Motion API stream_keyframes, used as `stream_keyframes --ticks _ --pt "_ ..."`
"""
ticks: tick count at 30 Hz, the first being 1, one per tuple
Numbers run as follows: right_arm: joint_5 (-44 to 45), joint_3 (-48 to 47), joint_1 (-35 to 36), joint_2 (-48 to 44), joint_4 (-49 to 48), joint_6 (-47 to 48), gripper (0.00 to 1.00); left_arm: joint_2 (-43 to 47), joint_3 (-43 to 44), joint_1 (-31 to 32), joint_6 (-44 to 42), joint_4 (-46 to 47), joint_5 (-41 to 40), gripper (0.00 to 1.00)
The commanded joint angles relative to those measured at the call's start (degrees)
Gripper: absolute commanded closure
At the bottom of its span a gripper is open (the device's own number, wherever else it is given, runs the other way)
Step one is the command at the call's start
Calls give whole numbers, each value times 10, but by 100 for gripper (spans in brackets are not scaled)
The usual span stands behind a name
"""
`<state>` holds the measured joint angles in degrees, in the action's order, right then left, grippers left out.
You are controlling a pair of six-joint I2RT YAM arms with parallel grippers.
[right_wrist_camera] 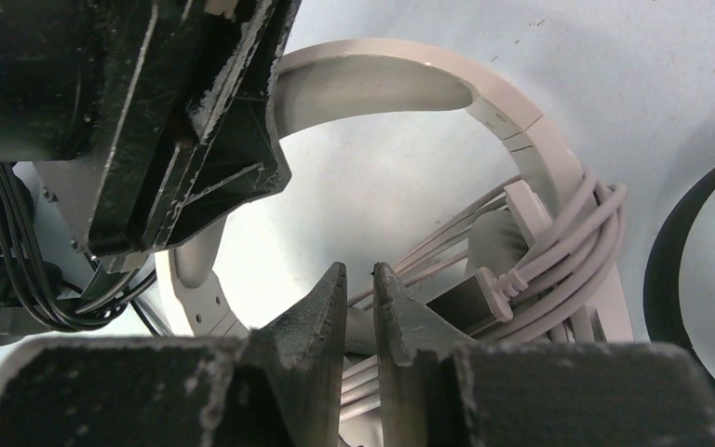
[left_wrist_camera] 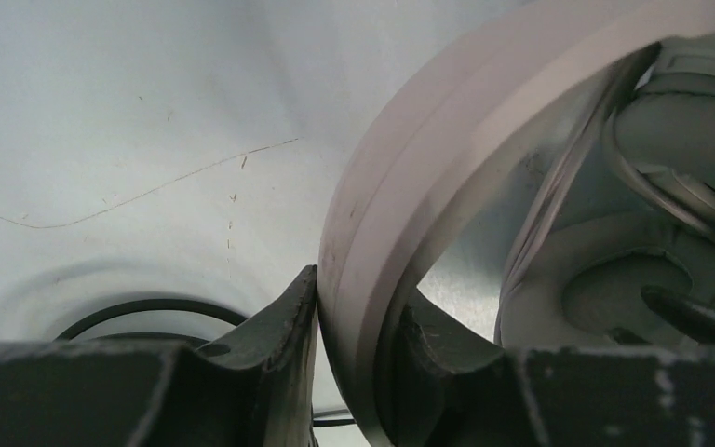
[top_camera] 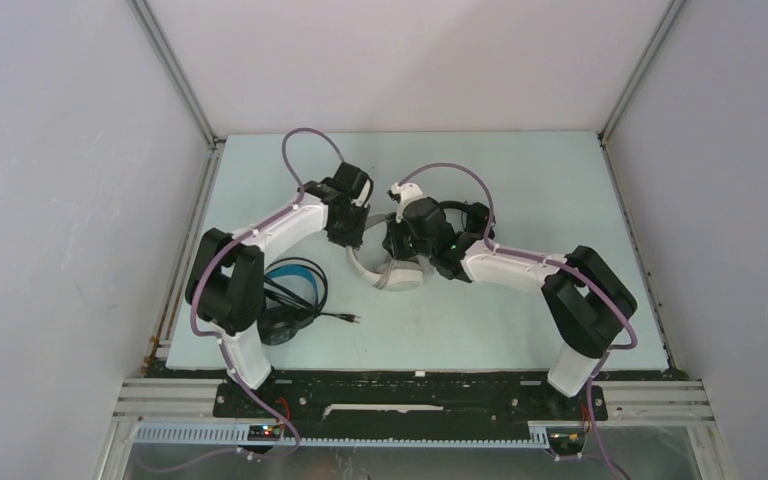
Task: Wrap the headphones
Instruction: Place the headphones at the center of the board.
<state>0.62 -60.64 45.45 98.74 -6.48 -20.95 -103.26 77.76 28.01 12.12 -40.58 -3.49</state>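
Observation:
The white headphones [top_camera: 382, 277] lie at mid-table, their headband [left_wrist_camera: 400, 186] standing between my left gripper's [left_wrist_camera: 361, 289] fingers, both of which touch it. Their grey cable [right_wrist_camera: 568, 242] is coiled round the band by the earcup, plug [right_wrist_camera: 484, 291] tucked against the loops. My right gripper [right_wrist_camera: 360, 268] is almost shut, with cable strands running through the narrow gap. From above, the left gripper [top_camera: 348, 238] and right gripper [top_camera: 402, 252] meet over this pair. The black headphones with a blue headband [top_camera: 295, 268] lie by the left arm. A thin black pair [top_camera: 457, 211] peeks out behind the right wrist.
The blue-banded pair's black cord ends in a plug [top_camera: 353, 319] on the table toward the front. A black arc [right_wrist_camera: 684, 251] curves on the table at the right of the right wrist view. The table's walls rise left, right and behind.

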Motion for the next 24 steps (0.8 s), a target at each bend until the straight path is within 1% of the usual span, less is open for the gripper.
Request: stream_keyframes --ticks 1,8,10,14,20,24 --pt "1 7 -9 23 -32 -10 80 39 -19 -15 9 11 25 65" --pt "0 6 -10 44 -52 -11 80 34 -25 -23 15 17 22 59" --pt "-15 7 -11 47 -60 -10 80 33 -23 -25 15 17 22 57" --pt "-18 6 -12 52 -71 -8 80 35 -17 -28 15 13 20 53" --pt "-20 6 -11 61 -85 -9 80 56 1 -32 15 -1 15 42" --pt "-22 7 -9 57 -94 -11 80 77 3 -40 22 3 17 29"
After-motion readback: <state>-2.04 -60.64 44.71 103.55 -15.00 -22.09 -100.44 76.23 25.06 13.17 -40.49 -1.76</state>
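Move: The white headphones are loosely straddled at the left side of their band by the left fingers; their middle lies about 8 cm to the right of that hand, 1 cm ahead and 2 cm below. The blue-padded headset lies about 11 cm left, 11 cm back and 5 cm below it. For the right hand the white headphones' middle is roughly 1 cm left, level fore-and-aft, 4 cm below; the black headset is some 14 cm right, 7 cm ahead, 6 cm below. The white headphones' band is let go as the left fingers spread from about a third to two-thirds open, that hand easing some 1.5 cm left, dipping slightly and then starting to rise. The right hand, fingers still nearly shut over the cable bundle between the ear cups, works about 2 cm left and forward while sinking 1 cm, seeming to nudge the headphones left. ##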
